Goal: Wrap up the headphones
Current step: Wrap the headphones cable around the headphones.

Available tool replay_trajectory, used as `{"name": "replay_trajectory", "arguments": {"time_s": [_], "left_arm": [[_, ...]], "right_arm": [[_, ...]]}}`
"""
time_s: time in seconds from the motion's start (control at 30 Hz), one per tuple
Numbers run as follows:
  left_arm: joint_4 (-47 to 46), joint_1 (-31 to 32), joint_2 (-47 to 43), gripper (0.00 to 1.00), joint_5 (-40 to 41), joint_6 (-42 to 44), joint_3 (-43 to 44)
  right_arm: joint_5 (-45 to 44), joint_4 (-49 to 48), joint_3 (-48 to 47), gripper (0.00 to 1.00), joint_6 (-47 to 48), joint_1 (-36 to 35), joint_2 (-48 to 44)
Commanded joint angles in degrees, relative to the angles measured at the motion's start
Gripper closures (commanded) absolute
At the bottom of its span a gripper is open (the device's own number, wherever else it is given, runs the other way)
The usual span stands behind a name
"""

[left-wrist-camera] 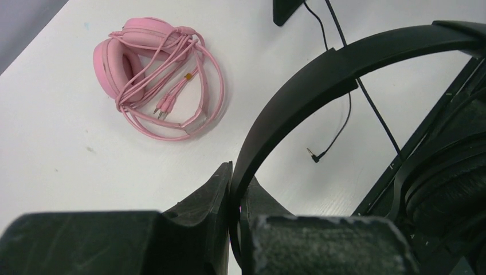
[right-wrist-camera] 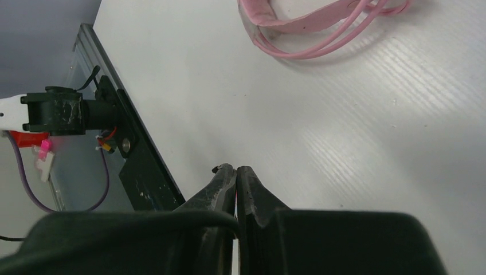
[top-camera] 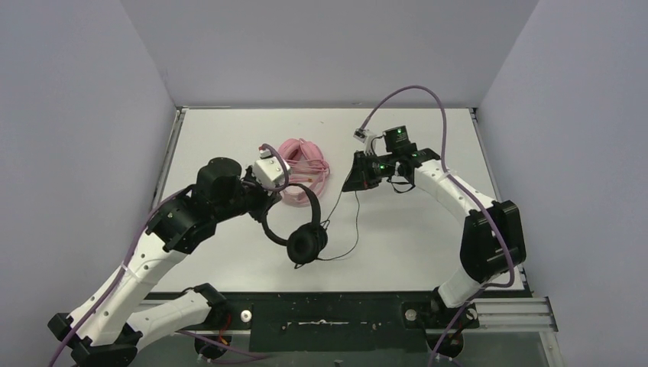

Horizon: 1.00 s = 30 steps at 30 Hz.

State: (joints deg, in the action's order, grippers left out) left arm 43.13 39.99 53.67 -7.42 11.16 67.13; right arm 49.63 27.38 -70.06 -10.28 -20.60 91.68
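Observation:
My left gripper (top-camera: 269, 205) (left-wrist-camera: 238, 172) is shut on the thin headband (left-wrist-camera: 321, 80) of the black headphones (top-camera: 306, 243), holding them over the table's middle with an ear cup (left-wrist-camera: 453, 189) hanging toward the front. Their thin black cable (top-camera: 356, 222) (left-wrist-camera: 372, 109) runs up to my right gripper (top-camera: 353, 177) (right-wrist-camera: 236, 169), which is shut on it; the cord enters the jaws from the left. The plug (left-wrist-camera: 311, 152) lies loose on the table. The pink headphones (top-camera: 302, 157) (left-wrist-camera: 132, 57) lie behind, their pink cable (right-wrist-camera: 321, 40) coiled around them.
The white table (top-camera: 428, 252) is walled at the back and on both sides. A black rail (right-wrist-camera: 143, 166) runs along its edge in the right wrist view. A black base plate (top-camera: 328, 313) with both arm mounts lines the near edge.

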Motion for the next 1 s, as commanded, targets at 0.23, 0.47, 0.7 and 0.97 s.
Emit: {"name": "replay_trajectory", "arguments": {"time_s": [0.23,0.47,0.7,0.97], "left_arm": [[2.96,-0.47,2.07,1.00,16.81,-27.62,9.49],[8.17,-2.27,3.58,1.00,30.41,-36.66,12.41],[14.75,-7.59,6.84,1.00,30.38,-38.68,15.13],[16.62,-16.67,7.85,1.00,17.88,-39.94,15.52]], "right_arm": [[1.81,-9.32,5.14,0.98,-7.85,-7.71,0.53],[3.14,-7.93,9.71,0.96,-6.90,-12.52,-1.60],[-11.04,-2.75,11.57,0.27,-0.55,-12.19,-12.85],[-19.16,-7.67,11.70,0.00,4.71,-11.39,-25.42]]}}
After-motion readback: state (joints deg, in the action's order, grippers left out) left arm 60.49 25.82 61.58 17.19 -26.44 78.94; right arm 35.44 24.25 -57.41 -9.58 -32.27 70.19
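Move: The left hand already grips the black headphones by the headband; their ear cups sit about 11 cm back and 11 cm to its right, nearly level. From the right hand, pinching their cable, those cups are some 21 cm back, 11 cm left and about 7 cm higher. The wrapped pink headphones lie on the table 15 cm ahead, 16 cm left and 12 cm below the right hand; the cable's loose plug is about 19 cm back, 9 cm left and 13 cm down. Keeping its grip on the headband, the left hand swings the black headphones about 11 cm left and a little forward, turning some 55 degrees counter-clockwise so the ear cups sweep out towards the pink headphones, with a slight rise that sinks back. Meanwhile the right hand draws the pinched cable back about 9 cm, also left and down, then opens wide to let it go, rising and easing back rightwards and slightly forward. ##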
